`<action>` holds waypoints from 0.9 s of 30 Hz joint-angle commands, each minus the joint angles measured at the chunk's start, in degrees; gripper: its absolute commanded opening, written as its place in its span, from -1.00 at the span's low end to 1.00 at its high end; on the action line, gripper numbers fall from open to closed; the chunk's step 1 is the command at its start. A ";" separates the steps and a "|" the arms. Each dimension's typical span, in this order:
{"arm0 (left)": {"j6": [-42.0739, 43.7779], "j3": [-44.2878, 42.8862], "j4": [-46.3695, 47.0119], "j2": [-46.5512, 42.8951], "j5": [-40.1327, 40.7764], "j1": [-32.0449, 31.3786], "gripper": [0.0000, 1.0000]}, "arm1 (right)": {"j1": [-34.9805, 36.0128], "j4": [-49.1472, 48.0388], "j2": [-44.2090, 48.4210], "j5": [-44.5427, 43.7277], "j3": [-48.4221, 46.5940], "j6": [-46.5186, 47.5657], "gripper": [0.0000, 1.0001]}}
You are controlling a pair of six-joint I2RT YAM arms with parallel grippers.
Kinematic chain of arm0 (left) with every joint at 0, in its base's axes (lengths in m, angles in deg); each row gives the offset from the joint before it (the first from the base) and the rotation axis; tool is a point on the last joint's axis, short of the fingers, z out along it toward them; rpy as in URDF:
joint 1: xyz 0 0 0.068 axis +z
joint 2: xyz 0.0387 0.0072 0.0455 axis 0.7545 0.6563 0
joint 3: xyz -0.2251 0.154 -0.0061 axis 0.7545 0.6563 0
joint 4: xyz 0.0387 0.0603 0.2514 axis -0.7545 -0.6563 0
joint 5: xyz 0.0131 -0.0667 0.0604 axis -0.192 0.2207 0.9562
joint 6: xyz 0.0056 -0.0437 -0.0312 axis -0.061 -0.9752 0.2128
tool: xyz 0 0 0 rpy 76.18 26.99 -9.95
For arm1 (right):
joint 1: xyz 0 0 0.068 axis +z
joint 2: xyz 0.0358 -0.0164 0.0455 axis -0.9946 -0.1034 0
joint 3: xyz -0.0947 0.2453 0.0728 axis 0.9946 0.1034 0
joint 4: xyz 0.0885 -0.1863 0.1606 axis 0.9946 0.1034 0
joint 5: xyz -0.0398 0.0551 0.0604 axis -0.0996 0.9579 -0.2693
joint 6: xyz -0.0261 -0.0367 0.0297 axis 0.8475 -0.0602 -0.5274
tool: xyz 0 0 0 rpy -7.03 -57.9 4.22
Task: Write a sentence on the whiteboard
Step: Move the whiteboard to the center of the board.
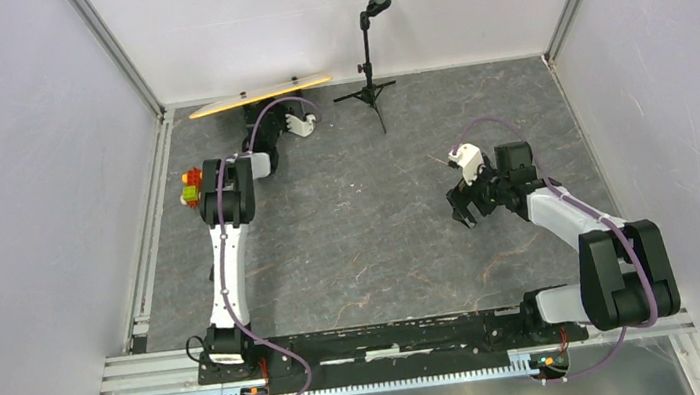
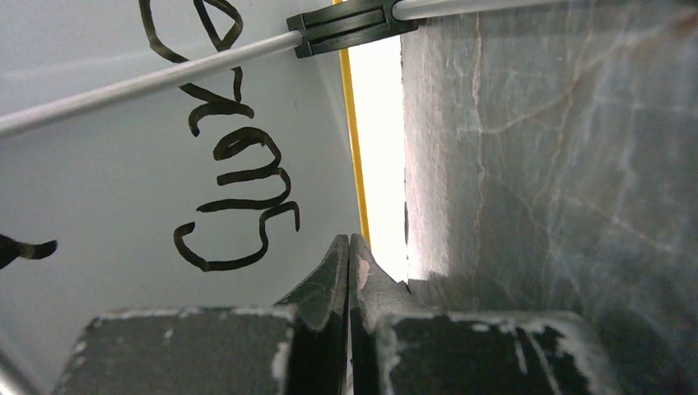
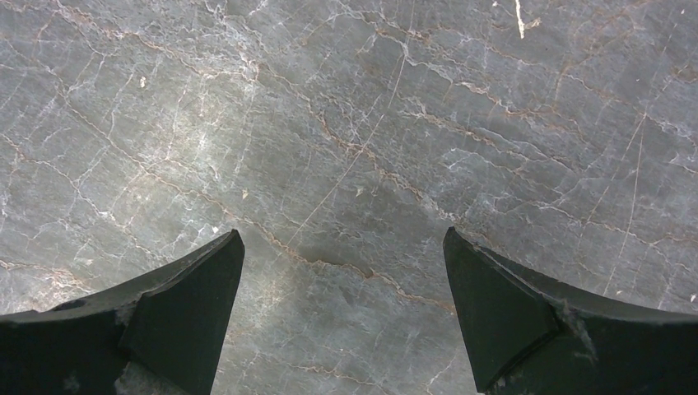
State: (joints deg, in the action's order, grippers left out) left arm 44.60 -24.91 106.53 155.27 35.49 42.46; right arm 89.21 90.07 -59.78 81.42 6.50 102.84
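The whiteboard (image 1: 258,95) stands on edge at the back left, so the top view shows mostly its yellow-orange rim. The left wrist view shows its white face (image 2: 99,181) with part of the sentence (image 2: 239,197) in black marker script, a black clip foot (image 2: 346,25) and the rim (image 2: 352,140). My left gripper (image 1: 259,120) sits close in front of the board. It also shows in the left wrist view (image 2: 350,240), jaws pressed together with the tips by the rim and nothing seen between them. My right gripper (image 1: 466,208) hangs open and empty over bare table, as its own view (image 3: 342,247) also shows.
A small black tripod stand (image 1: 369,79) stands at the back centre, right of the board. A cluster of coloured blocks (image 1: 191,188) sits at the table's left edge beside the left arm's elbow. White walls enclose the dark marble table (image 1: 382,244).
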 commanded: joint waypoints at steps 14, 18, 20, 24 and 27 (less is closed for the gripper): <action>3.43 17.83 4.15 -2.43 -6.65 0.05 -0.95 | -0.14 -0.22 0.01 1.75 -0.99 1.01 0.95; 4.43 25.72 8.17 -5.14 -7.28 -0.79 -0.95 | -0.16 -0.19 0.19 2.16 -1.12 0.92 0.95; 4.44 29.38 10.61 -6.13 -7.25 -1.25 -0.95 | -0.15 -0.19 0.20 2.23 -1.09 0.92 0.95; 4.79 36.18 15.39 -7.78 -7.00 -2.46 -0.95 | -0.14 -0.07 0.24 2.69 -1.17 0.83 0.95; 4.52 40.32 18.08 -8.80 -6.67 -3.73 -0.95 | -0.14 -0.13 0.42 2.81 -1.19 0.71 0.95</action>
State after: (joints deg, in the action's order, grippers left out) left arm 47.90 7.02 127.93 143.29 30.90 41.45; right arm 89.21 90.35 -59.82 82.80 6.50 103.24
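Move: The left hand, fingers shut, is reached in under the slanted whiteboard: its middle is about 2 cm ahead, 3 cm left and some 12 cm above. The tripod stands level ahead, roughly 34 cm to the right; the toy car lies about 23 cm back and 21 cm left. From the idle right hand, the whiteboard's middle is some 43 cm ahead, 57 cm left and 13 cm above. After a slight forward nudge, the left hand draws back about 10 cm, dragging the whiteboard with fingers shut. ##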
